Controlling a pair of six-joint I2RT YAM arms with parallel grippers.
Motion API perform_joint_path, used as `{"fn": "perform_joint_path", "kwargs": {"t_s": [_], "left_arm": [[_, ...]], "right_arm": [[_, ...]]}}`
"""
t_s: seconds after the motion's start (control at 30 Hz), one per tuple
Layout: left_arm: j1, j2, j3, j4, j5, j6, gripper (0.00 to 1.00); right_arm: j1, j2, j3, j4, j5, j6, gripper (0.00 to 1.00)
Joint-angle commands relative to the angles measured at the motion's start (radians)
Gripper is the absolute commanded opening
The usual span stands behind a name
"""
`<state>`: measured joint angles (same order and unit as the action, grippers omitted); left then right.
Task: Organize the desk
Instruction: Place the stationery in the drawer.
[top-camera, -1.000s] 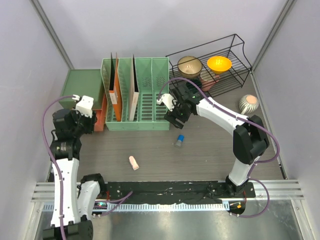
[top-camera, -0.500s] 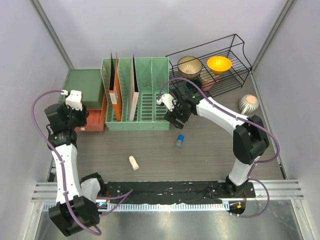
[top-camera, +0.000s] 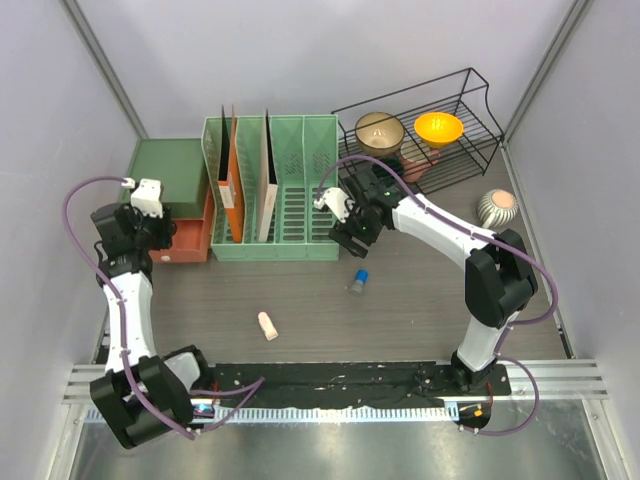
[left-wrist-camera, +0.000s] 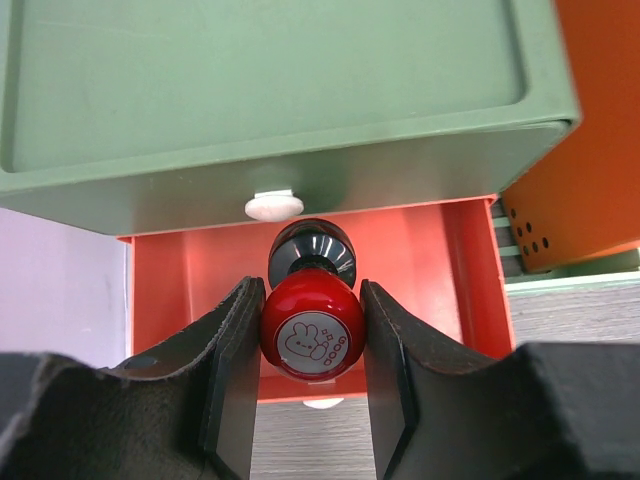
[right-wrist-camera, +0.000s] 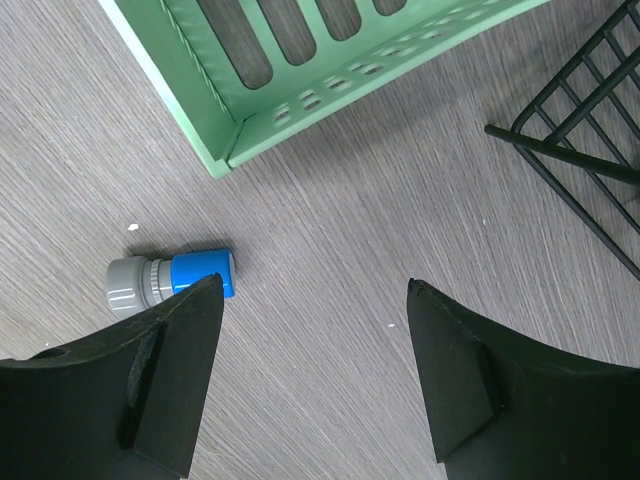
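My left gripper (left-wrist-camera: 310, 292) is shut on a red round stamp (left-wrist-camera: 311, 338) with a bunny label on its end. It holds the stamp just over the open red drawer (left-wrist-camera: 425, 265) of the green drawer box (left-wrist-camera: 260, 90). From above, the left gripper (top-camera: 160, 232) sits at the drawer's (top-camera: 187, 240) left edge. My right gripper (right-wrist-camera: 313, 283) hangs open over the desk (right-wrist-camera: 330, 390), with nothing between its fingers. A small blue and grey cylinder (right-wrist-camera: 170, 280) lies beside its left finger. In the top view, this cylinder (top-camera: 358, 281) lies just in front of the right gripper (top-camera: 350, 240).
A green file rack (top-camera: 275, 190) holding folders stands behind the middle of the desk (top-camera: 420, 300). A black wire rack (top-camera: 470, 130) with bowls is at the back right, and a striped round vase (top-camera: 497, 207) sits beside it. A small pink piece (top-camera: 267, 325) lies near the front.
My left arm has swung back and to the left with the stamp, up to the open red drawer. The right arm has not moved.
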<state>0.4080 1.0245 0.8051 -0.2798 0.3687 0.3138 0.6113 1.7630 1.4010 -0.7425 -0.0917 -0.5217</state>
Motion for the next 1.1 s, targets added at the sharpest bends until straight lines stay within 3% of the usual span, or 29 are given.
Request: {"fn": "perform_joint_path", "kwargs": {"t_s": [0.0, 0.67, 0.8, 1.07], "left_arm": [[0.015, 0.028, -0.007, 0.088, 0.039, 0.001, 0.07], [0.048, 0.135, -0.009, 0.128, 0.042, 0.036, 0.39], [0.055, 0.140, -0.007, 0.131, 0.044, 0.045, 0.60], [0.083, 0.154, 0.003, 0.134, 0.036, 0.054, 0.79]], "right_arm": [[-0.005, -0.007, 0.041, -0.003, -0.002, -0.011, 0.78], [-0.013, -0.004, 0.041, -0.009, -0.013, -0.012, 0.78], [-0.015, 0.000, 0.041, -0.014, -0.016, -0.014, 0.78], [-0.016, 0.001, 0.041, -0.014, -0.017, -0.015, 0.78]]}}
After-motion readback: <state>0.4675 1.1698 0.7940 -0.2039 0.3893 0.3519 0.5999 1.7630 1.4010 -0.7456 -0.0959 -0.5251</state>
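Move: My left hand still pinches the red-capped bottle. The open part of the red drawer lies about 8 cm below that hand, some 2 cm ahead and 1 cm to its right. The green cabinet top is roughly 12 cm ahead and 1 cm right, slightly lower than the hand; the orange board stands about 13 cm to the right and 10 cm ahead. From my idle right hand the drawer is some 34 cm left, 2 cm ahead and about level. I lower the bottle into the open red drawer with my left hand, sinking about 4 cm in front of the green cabinet's knob while easing some 2 cm left and slightly forward, fingers tipping a touch further down. Once down, I open the fingers wide, let go of the bottle's red cap and hold that height, still drifting a little left. ##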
